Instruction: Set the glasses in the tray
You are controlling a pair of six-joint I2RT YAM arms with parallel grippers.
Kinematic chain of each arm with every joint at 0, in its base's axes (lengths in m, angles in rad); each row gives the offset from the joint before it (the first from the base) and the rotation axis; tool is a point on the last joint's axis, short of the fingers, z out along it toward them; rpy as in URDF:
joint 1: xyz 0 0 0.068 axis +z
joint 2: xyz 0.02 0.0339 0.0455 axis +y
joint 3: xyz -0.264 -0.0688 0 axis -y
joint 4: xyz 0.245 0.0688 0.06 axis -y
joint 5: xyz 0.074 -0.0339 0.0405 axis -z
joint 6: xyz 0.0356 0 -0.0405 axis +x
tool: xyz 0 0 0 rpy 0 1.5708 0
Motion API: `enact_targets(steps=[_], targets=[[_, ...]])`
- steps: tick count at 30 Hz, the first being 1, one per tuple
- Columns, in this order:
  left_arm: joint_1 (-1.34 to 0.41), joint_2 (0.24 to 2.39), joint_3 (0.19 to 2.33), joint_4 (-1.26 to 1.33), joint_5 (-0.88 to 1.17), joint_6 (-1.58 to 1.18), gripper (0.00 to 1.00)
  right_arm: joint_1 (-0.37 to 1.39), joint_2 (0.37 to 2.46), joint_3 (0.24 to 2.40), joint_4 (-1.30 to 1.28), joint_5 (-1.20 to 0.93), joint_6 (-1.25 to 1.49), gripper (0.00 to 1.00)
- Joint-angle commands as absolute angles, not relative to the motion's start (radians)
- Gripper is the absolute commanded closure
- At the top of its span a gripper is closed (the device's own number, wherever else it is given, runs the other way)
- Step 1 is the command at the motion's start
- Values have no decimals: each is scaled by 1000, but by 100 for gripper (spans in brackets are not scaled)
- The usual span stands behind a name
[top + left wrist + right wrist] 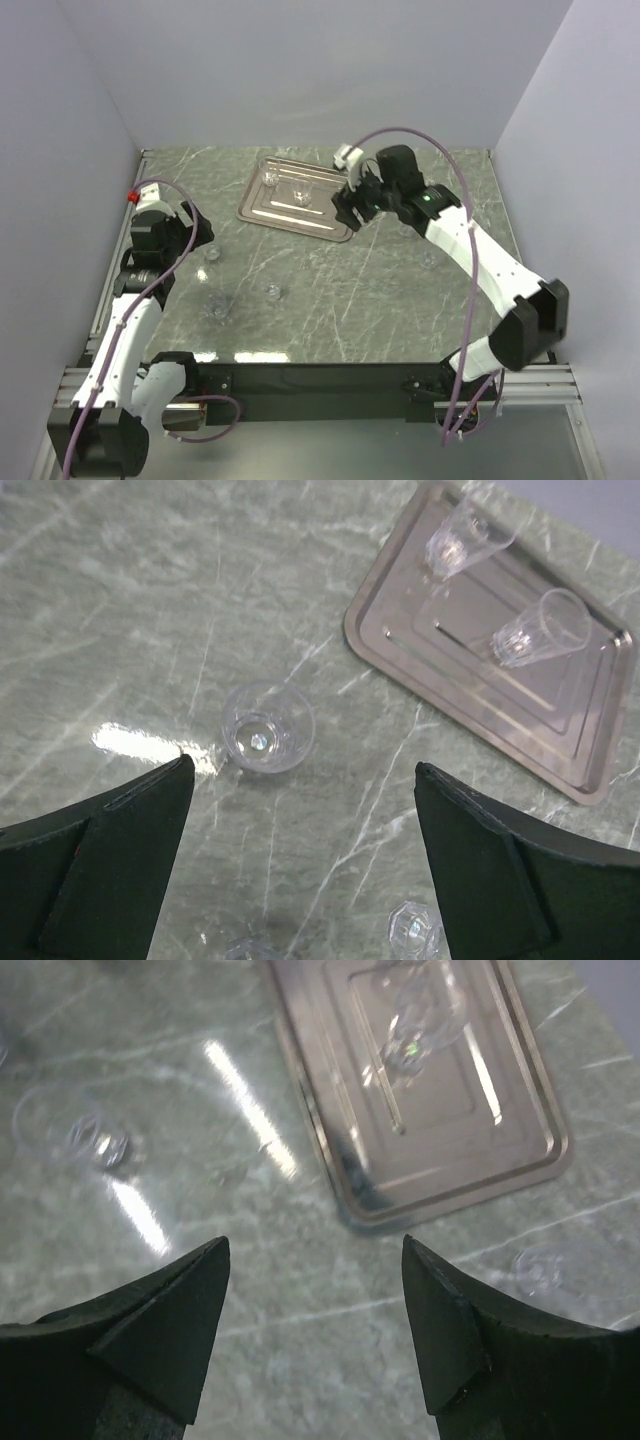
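Observation:
The silver tray (262,211) lies at the back middle of the table, with two clear glasses (270,178) (303,192) standing in it. My right gripper (346,214) hovers at the tray's right end, open and empty. In its wrist view the tray (500,1150) holds a glass (415,1035) ahead of the gripper (315,1250). My left gripper (205,236) is open over the left of the table. Its wrist view shows a loose glass (268,727) on the marble just ahead of the open gripper (305,770), and the tray (560,740) at upper right.
More loose glasses stand on the marble: at left (212,252), front middle (272,292), front left (218,305) and right of centre (428,260). In the right wrist view, glasses sit at left (80,1130) and right (545,1265). Grey walls enclose the table.

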State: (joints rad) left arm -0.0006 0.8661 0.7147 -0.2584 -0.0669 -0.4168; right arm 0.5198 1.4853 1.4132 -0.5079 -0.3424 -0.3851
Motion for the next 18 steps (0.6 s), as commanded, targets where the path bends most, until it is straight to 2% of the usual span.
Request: enact_targets(steps=[1,7,11,16,18], targets=[[-2,908,744,-258,-43,-463,3,466,1337,1272,-525,-446,-457,24],[25,991,756,-282,-25,-551,12,303,1128,1054,-515,-598,-453,24],[38,1058,787,-324,-58,-607,14,210,991,924,-493,-711,-445,23],[67,1130,808,-374,-63,-658,20,78,809,746,-382,-848,-431,19],[75,1167,818,-385,-64,-667,28,22,784,727,-368,-871,-426,19]])
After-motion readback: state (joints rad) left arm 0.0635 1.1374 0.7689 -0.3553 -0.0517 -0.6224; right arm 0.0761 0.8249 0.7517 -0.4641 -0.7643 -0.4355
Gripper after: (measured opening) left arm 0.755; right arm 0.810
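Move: From the left hand, the glass it is going for stands about 5 cm ahead, hardly to either side, some 14 cm below; one glass is 10 cm back and 3 cm right, another 6 cm back and 16 cm right, and the tray's middle 24 cm ahead, 21 cm right. From the right hand, the nearest right-side glass lies level, 20 cm right and 19 cm below; the tray's middle is 19 cm ahead, 9 cm left. Down goes the left hand, about 7 cm nearly straight towards the near glass, tipping its fingers some 20 degrees further downward and narrowing them by about a fifth, still clear of it. The right hand meanwhile swings to its right and back, some 17 cm away from the tray, sinking slightly, empty and open. ##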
